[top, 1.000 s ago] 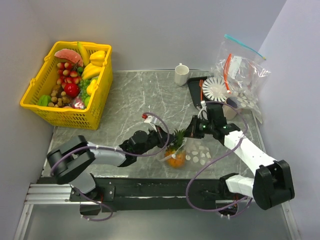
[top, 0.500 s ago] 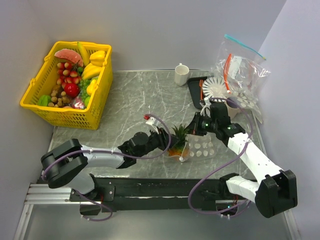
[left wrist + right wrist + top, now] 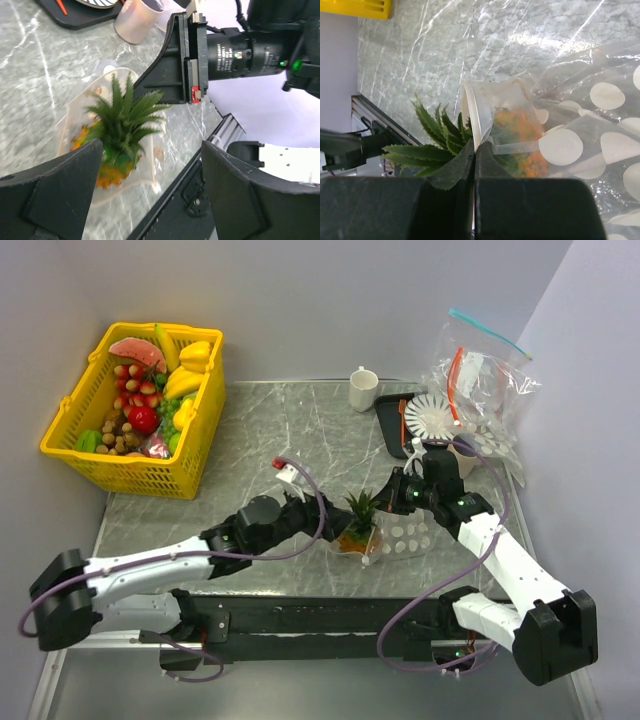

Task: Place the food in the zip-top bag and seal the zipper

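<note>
The dotted zip-top bag (image 3: 408, 537) lies on the marble table between the arms. The pineapple (image 3: 354, 528) sits in the bag's mouth, orange body inside and green crown sticking out to the left. It also shows in the left wrist view (image 3: 116, 146) and through the plastic in the right wrist view (image 3: 520, 125). My right gripper (image 3: 393, 504) is shut on the pale zipper strip (image 3: 470, 112) at the bag's (image 3: 600, 130) mouth and holds that edge up. My left gripper (image 3: 312, 512) is open and empty, just left of the crown; in its own view (image 3: 150, 200) the jaws stand wide apart. Strawberries (image 3: 135, 380) and the apple (image 3: 143, 420) lie in the basket.
A yellow basket (image 3: 68, 410) with more toy fruit stands at the back left. A white mug (image 3: 363, 388), a black tray (image 3: 392, 425) with a plate, a pale cup (image 3: 137, 25) and other clear bags (image 3: 480, 380) crowd the back right.
My left gripper has let go of the pineapple and drawn back to the left. My right gripper has pulled the bag's mouth up and slightly right, with the pineapple now further inside.
</note>
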Controlling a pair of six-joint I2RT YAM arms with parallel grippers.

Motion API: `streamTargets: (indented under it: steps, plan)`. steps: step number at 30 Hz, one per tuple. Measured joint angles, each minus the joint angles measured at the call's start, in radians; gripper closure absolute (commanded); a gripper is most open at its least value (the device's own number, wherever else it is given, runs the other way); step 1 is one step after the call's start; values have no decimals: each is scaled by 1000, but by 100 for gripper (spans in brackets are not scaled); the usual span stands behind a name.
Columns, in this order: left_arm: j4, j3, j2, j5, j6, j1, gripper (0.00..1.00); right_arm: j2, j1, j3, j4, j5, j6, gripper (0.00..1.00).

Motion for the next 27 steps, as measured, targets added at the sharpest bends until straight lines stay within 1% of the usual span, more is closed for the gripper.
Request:
streamTargets:
  steps: [2, 4, 8, 9, 10, 12, 15, 18, 21, 23, 24, 27]
  plan:
    - [-66, 9, -51, -8, -5, 0, 24, 0, 0, 0, 0, 4, 0, 99]
    - [-133, 12, -94, -20, -24, 0, 29, -1, 0, 0, -1, 6, 0, 99]
    - [-257, 9, -144, -52, -88, 1, 29, 0, 0, 0, -1, 11, 0, 99]
    - [-274, 4, -148, -59, -107, 3, 30, 0, 0, 0, -1, 13, 0, 99]
    - [-285, -6, -149, -65, -127, 6, 34, 0, 0, 0, -1, 14, 0, 99]
    - [-301, -31, -142, -64, -162, 18, 34, -1, 0, 0, -1, 14, 0, 99]
    - [-299, -75, -98, -47, -204, 53, 32, 0, 0, 0, -1, 15, 0, 99]
    - [-291, -98, -18, -23, -232, 89, 28, 0, 0, 0, -1, 15, 0, 99]
    - [-268, -100, 63, -3, -246, 103, 28, -1, 0, 0, -2, 15, 0, 99]
    - [-247, -99, 117, 11, -253, 109, 32, -1, 0, 0, -2, 15, 1, 99]
    - [-242, -96, 141, 18, -253, 111, 36, -1, 0, 0, -2, 15, 1, 99]
    - [-209, -85, 216, 46, -257, 121, 41, -7, 0, 0, -2, 16, 4, 99]
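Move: The zip-top bag's free lower lip at its open mouth lies almost straight under the left hand, about 2 cm to the right and some 20 cm down. The pineapple, already in the mouth with its crown sticking out, is about 4 cm right, 2 cm ahead and 18 cm below; the pinched upper rim is 5 cm ahead, 9 cm right and 8 cm below. From the right hand, the free lip lies roughly 5 cm back, 8 cm left and 12 cm down. Beside the bag's open mouth, on its left, the left hand comes down about 16 cm from above the pineapple's crown, first swinging some 5 cm left to clear it. Its wrist tips the fingers downward by roughly 30 degrees; they close slightly but stay well apart, ending close to the free lip. The right hand stays put, still pinching the upper rim. ##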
